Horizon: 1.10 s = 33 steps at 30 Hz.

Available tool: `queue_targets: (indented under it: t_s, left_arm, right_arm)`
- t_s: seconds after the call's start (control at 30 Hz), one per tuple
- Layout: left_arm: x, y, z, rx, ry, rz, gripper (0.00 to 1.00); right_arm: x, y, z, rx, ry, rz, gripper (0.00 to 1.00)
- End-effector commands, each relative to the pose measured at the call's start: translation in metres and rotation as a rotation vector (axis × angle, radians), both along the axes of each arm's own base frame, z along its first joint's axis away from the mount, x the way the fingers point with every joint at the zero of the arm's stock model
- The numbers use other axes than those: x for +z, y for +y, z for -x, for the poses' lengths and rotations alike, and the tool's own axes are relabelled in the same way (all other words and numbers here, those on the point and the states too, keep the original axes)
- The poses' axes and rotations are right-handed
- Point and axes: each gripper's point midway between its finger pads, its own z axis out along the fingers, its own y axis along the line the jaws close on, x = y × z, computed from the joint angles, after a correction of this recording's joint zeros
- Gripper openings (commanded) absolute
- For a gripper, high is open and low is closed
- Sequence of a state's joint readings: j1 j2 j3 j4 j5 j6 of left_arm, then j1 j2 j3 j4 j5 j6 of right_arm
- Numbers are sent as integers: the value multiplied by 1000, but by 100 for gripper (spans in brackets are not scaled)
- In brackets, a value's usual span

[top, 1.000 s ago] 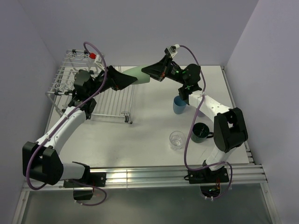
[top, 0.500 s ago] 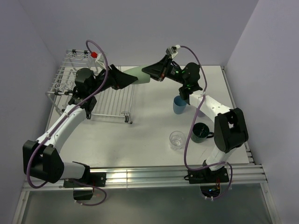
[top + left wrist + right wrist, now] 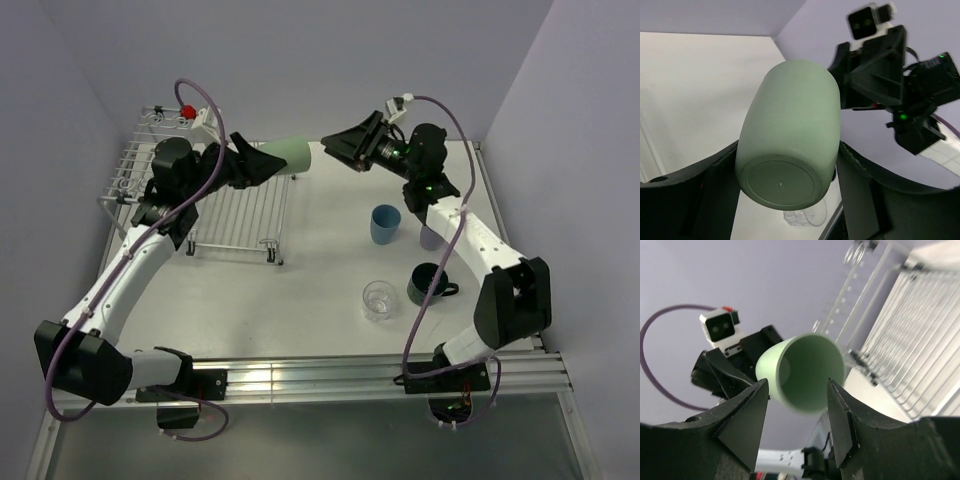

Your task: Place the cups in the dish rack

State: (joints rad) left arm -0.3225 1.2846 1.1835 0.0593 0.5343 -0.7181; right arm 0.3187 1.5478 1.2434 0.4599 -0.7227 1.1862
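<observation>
A pale green cup [image 3: 288, 156] lies on its side in the air over the right edge of the white wire dish rack [image 3: 215, 205]. My left gripper [image 3: 262, 164] is shut on its base end [image 3: 790, 135]. My right gripper [image 3: 343, 148] hangs open just right of the cup's mouth [image 3: 807, 371], apart from it, its fingers [image 3: 747, 412] spread narrower than the rim. On the table stand a light blue cup [image 3: 384, 224], a lavender cup [image 3: 431, 238] half hidden by the right arm, a dark green mug [image 3: 428, 284] and a clear glass [image 3: 378, 300].
The rack's raised basket [image 3: 150, 150] stands at the back left by the wall. Purple cables loop above both wrists. An aluminium rail [image 3: 300, 375] runs along the near table edge.
My right gripper has opened, let go of the green cup and drawn back to the right. The left gripper has closed on the cup and carried it slightly left.
</observation>
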Motion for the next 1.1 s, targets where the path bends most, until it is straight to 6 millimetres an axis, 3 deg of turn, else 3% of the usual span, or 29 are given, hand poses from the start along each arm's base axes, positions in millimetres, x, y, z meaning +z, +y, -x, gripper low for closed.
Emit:
queue_targets:
  t_s: [0.0,0.07,0.2,0.27,0.3,0.33,0.37,0.4,0.43,0.47,0.5,0.53,0.57,0.6,0.67,0.87,1.07]
  left_arm:
    - [27,20,-1,118,-53,-66,0]
    - [21,37,-15,238,-29,-128,0]
    - [7,68,-52,445,75,-289,0]
    - [-31,72,-69,462,183,-406,0]
    - [-14,84,-82,544,164,-431,0]
    - [-32,88,-84,554,230,-503,0]
    - [-37,92,-91,567,243,-554,0]
    - [-43,93,-111,597,260,-598,0]
    - [-60,98,-112,593,316,-666,0]
    - [-89,97,-126,583,368,-739,0]
    - [-74,98,-135,603,343,-739,0]
    - [-84,101,-140,616,364,-778,0]
    - [-109,104,-145,600,420,-843,0]
    - [-102,104,-151,612,405,-841,0]
    - [-122,107,-158,600,443,-876,0]
    - [-156,131,-169,614,522,-915,0]
    - [-170,144,-172,632,548,-959,0]
  right_arm:
    - [33,-32,-2,-151,-103,36,58]
    - [37,-42,0,-199,-119,62,58]
    - [20,-61,-7,-321,-97,207,59]
    - [14,-68,-8,-361,-75,259,59]
    - [12,-70,-9,-374,-92,293,59]
    - [8,-73,-9,-387,-83,319,59]
    - [3,-77,-9,-414,-64,351,59]
    - [-1,-79,-9,-424,-75,386,59]
    - [-4,-80,-8,-429,-71,405,59]
    - [-9,-84,-8,-444,-59,432,59]
    - [-11,-84,-8,-444,-67,453,59]
    - [-15,-84,-7,-440,-63,467,60]
    - [-19,-85,-6,-440,-54,485,60]
    - [-21,-84,-4,-433,-62,502,60]
    - [-26,-83,-3,-424,-56,524,60]
    - [-43,-75,-1,-381,-46,562,60]
    - [-54,-66,-3,-350,-36,567,60]
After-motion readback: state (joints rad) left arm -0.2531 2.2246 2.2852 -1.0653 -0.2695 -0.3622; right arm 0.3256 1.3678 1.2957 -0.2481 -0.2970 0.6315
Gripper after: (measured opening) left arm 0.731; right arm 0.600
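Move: The left gripper holds the green cup sideways, mouth to the right. The middle of the dish rack's flat grid lies about 12 cm ahead, 14 cm left and 29 cm below, its black clips some 27 cm ahead, 11 cm left and 28 cm down. From the open right gripper, the green cup is about 8 cm left and 1 cm back; the blue cup 3 cm ahead, 14 cm right, 32 cm down; the purple cup level, 26 cm right, equally low. Swing the left gripper forward and left over the dish rack, then sink it about 20 cm towards the grid, keeping hold of the green cup and turning the fingers from pointing right to forward and steeply down, so the mouth faces the grid. Finish drifting left. Back the open right gripper some 7 cm right, away from the cup, then lower it while its fingers turn more forward and tip down. ##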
